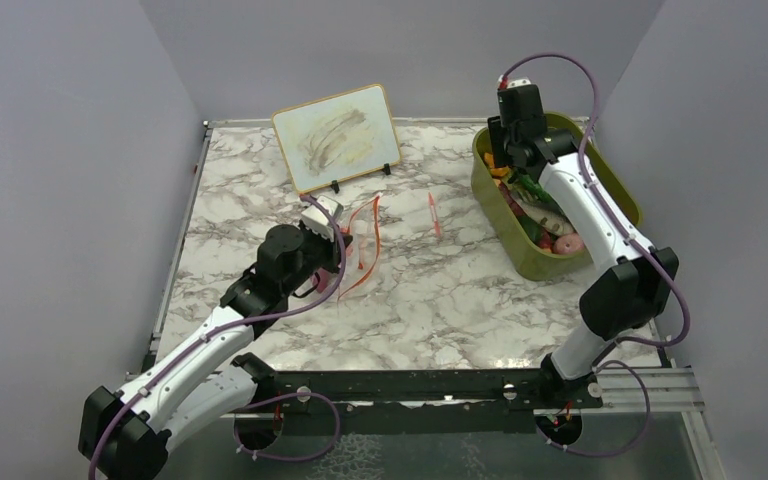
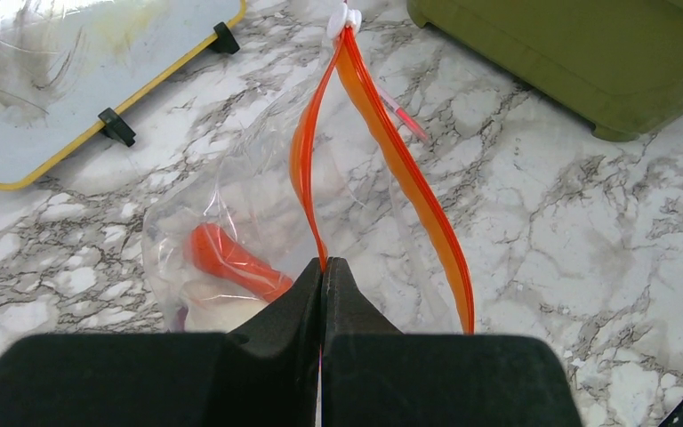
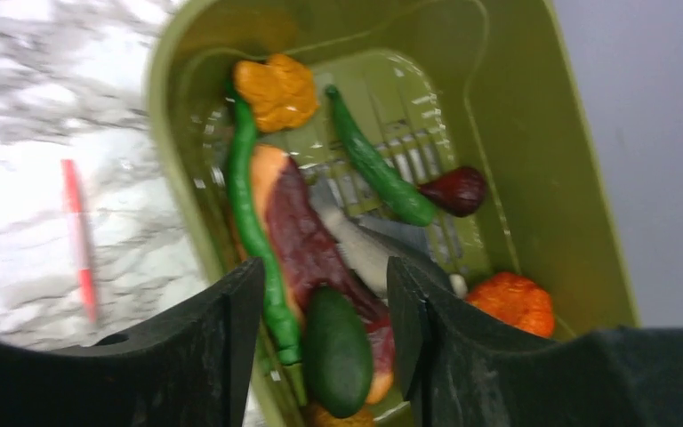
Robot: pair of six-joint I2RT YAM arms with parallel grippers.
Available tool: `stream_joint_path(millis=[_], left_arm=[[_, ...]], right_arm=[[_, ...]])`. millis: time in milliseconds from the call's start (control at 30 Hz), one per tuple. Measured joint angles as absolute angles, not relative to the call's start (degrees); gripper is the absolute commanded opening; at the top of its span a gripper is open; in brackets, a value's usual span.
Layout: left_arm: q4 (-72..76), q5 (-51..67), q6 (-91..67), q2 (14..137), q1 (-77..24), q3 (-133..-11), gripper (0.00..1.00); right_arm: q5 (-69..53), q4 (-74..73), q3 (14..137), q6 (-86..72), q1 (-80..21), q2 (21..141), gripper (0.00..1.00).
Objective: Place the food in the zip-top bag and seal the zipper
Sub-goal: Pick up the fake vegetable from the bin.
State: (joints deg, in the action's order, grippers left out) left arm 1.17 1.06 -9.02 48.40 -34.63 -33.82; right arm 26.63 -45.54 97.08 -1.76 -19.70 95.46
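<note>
The clear zip-top bag (image 2: 231, 205) lies on the marble table with its mouth gaping. An orange-red carrot-like piece (image 2: 231, 261) and a pale piece (image 2: 218, 311) are inside it. My left gripper (image 2: 323, 267) is shut on one lip of the red-orange zipper (image 2: 400, 160), holding it up; from above, the left gripper (image 1: 332, 228) sits at the bag (image 1: 365, 245). My right gripper (image 3: 325, 285) hangs open over the food in the olive bin (image 3: 578, 178): a dark green piece (image 3: 338, 351), a long green bean (image 3: 251, 205), a dark red piece (image 3: 307, 236) and an orange-red ball (image 3: 511, 302).
The olive bin (image 1: 615, 190) stands at the right back of the table, under the right gripper (image 1: 505, 160). A small whiteboard (image 1: 337, 135) leans on its stand at the back. A thin red-pink stick (image 1: 433, 213) lies between the bag and the bin.
</note>
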Motion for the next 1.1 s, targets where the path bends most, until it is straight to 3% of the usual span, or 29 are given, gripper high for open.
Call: stream_joint_path(millis=[633, 1100], left_arm=[[1.2, 1.0, -8.2, 46.8, -34.6, -33.1, 0.0], [1.2, 1.0, -7.9, 46.4, -34.6, -33.1, 0.0]], right_arm=[[24.3, -44.6, 94.6, 5.0, -6.2, 109.4, 0.49], [22.9, -42.5, 93.9, 6.3, -4.1, 116.8, 0.58]])
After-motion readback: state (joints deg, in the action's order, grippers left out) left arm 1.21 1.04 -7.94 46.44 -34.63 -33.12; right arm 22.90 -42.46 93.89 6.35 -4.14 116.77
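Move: The green cucumber lies in the bin about 8 cm ahead of the right hand, 10 cm to its right and 22 cm below. The fish is level fore-and-aft with that hand and 12 cm right; the dark red pear shape 4 cm ahead, 19 cm right; the orange pepper 15 cm ahead, 1 cm right. From the left hand the cucumber is about 24 cm ahead and 50 cm right. The right hand sinks 17 cm into the bin, going 11 cm right, tipping 25 degrees, fingers half open, towards the cucumber. ##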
